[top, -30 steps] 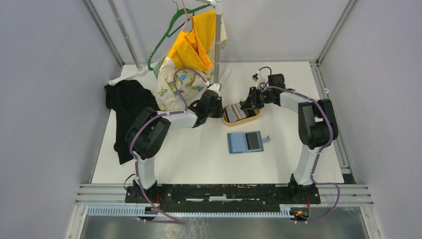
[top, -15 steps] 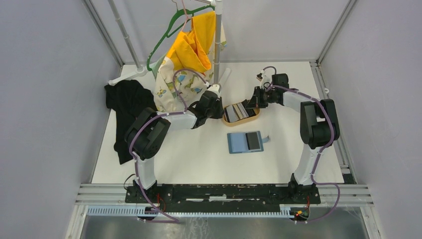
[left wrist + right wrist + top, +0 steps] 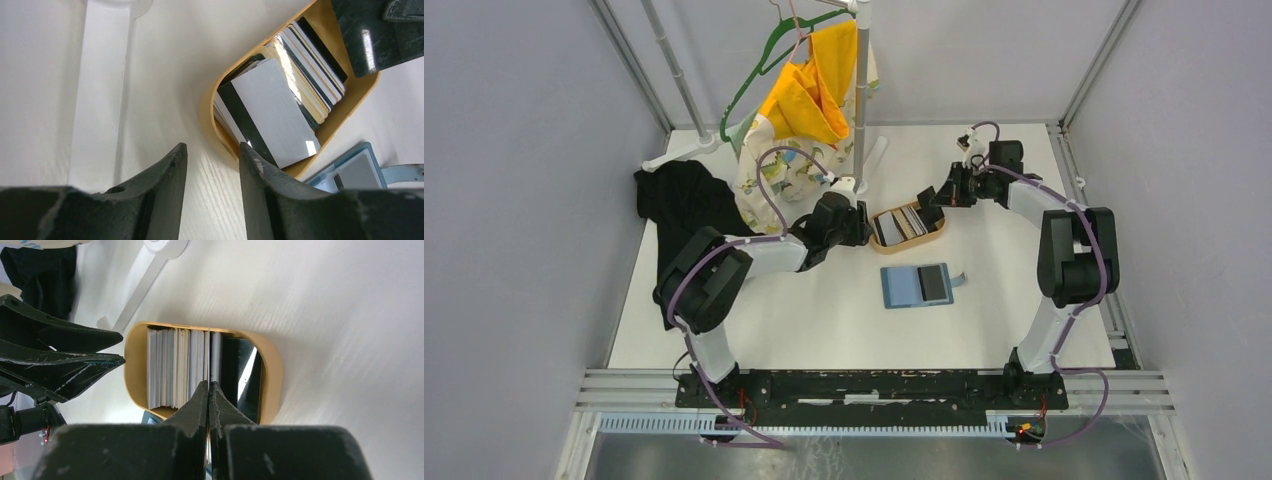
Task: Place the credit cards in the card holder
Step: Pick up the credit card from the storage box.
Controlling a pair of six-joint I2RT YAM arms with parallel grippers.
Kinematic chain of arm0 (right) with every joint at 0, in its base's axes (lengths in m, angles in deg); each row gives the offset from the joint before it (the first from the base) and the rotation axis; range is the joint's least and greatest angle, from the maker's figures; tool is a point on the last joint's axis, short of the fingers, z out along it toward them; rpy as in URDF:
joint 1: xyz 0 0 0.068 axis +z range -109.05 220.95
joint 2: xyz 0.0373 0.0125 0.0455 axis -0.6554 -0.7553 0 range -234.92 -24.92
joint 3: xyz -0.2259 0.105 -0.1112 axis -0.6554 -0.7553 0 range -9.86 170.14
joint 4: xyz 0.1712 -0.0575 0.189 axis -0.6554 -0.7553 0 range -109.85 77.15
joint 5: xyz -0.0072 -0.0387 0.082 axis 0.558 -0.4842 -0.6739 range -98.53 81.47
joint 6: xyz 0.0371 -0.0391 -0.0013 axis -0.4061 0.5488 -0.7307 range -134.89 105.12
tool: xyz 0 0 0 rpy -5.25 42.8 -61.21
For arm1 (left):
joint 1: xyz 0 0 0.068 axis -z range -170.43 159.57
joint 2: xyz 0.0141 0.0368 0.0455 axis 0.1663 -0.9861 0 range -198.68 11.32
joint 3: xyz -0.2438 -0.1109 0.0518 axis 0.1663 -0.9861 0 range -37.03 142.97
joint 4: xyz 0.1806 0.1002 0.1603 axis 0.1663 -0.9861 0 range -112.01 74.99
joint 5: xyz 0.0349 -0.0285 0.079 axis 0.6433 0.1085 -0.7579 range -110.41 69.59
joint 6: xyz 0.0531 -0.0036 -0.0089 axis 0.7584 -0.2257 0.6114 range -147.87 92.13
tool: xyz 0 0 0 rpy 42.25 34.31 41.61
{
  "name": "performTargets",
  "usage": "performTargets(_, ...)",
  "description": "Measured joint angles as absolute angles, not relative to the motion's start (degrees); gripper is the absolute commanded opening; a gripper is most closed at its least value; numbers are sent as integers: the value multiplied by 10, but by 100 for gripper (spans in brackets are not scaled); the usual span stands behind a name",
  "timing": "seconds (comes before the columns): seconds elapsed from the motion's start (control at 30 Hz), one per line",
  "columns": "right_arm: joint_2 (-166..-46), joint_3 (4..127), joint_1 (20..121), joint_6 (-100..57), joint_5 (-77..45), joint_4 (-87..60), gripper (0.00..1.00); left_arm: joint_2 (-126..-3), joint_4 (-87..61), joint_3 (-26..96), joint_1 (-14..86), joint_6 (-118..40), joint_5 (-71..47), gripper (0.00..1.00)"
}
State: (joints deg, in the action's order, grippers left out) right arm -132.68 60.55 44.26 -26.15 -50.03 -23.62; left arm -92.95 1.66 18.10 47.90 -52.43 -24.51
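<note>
The credit cards [image 3: 904, 222] stand as a striped stack in an oval tan tray [image 3: 934, 236]; in the left wrist view the credit cards [image 3: 280, 107] lean with a grey one in front. The teal card holder [image 3: 917, 285] lies open nearer to me, apart from the tray. My right gripper [image 3: 208, 385] is shut over the stack [image 3: 175, 367], with a thin card edge-on between its fingers. Just left of the tray rim [image 3: 207, 117], my left gripper [image 3: 212, 155] is open over bare table. A corner of the card holder [image 3: 350, 172] shows at lower right.
A clothes rack pole [image 3: 860, 90] with a yellow garment [image 3: 809, 90] and a green hanger stands behind the tray. Its white foot [image 3: 100, 100] lies just behind my left gripper. A black cloth [image 3: 679, 210] is heaped at the far left.
My left gripper has opened and stayed just beside the tray. The right gripper has shut and pulled toward the far right, and the cards now stand more upright.
</note>
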Motion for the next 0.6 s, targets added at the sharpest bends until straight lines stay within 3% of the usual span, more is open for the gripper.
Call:
performTargets(0.17, -1306, 605, 439, -264, -519, -229, 0, -896, 48, 145, 479, -524, -243, 54)
performTargets(0.37, -1258, 578, 437, -283, -561, -196, 0, -818, 95, 80, 479, -525, -213, 65)
performTargets(0.6, -1136, 452, 435, -322, -646, -112, 0, -677, 177, 2, 479, -540, -152, 74)
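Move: The right hand already pinches a black card over the far right part of the storage box. The box's middle is about 4 cm back, 5 cm left and 7 cm below; the card holder lies roughly 17 cm back, 3 cm left and 8 cm lower. From the half-open, empty left hand, the holder is some 11 cm back and 12 cm right, 5 cm down. The box's middle is 1 cm ahead and 10 cm right of the left hand, and the rack's foot 10 cm ahead, 1 cm left. Still pinching the black card by its edge, the right hand raises it out of the storage box, first nearly straight up, then speeding back as well: about 8 cm up and 7 cm back, fingers tipping upward. The left hand withdraws from the box's left end, some 12 cm up and 6 cm back, tilting about 25 degrees as its fingers spread wider. ##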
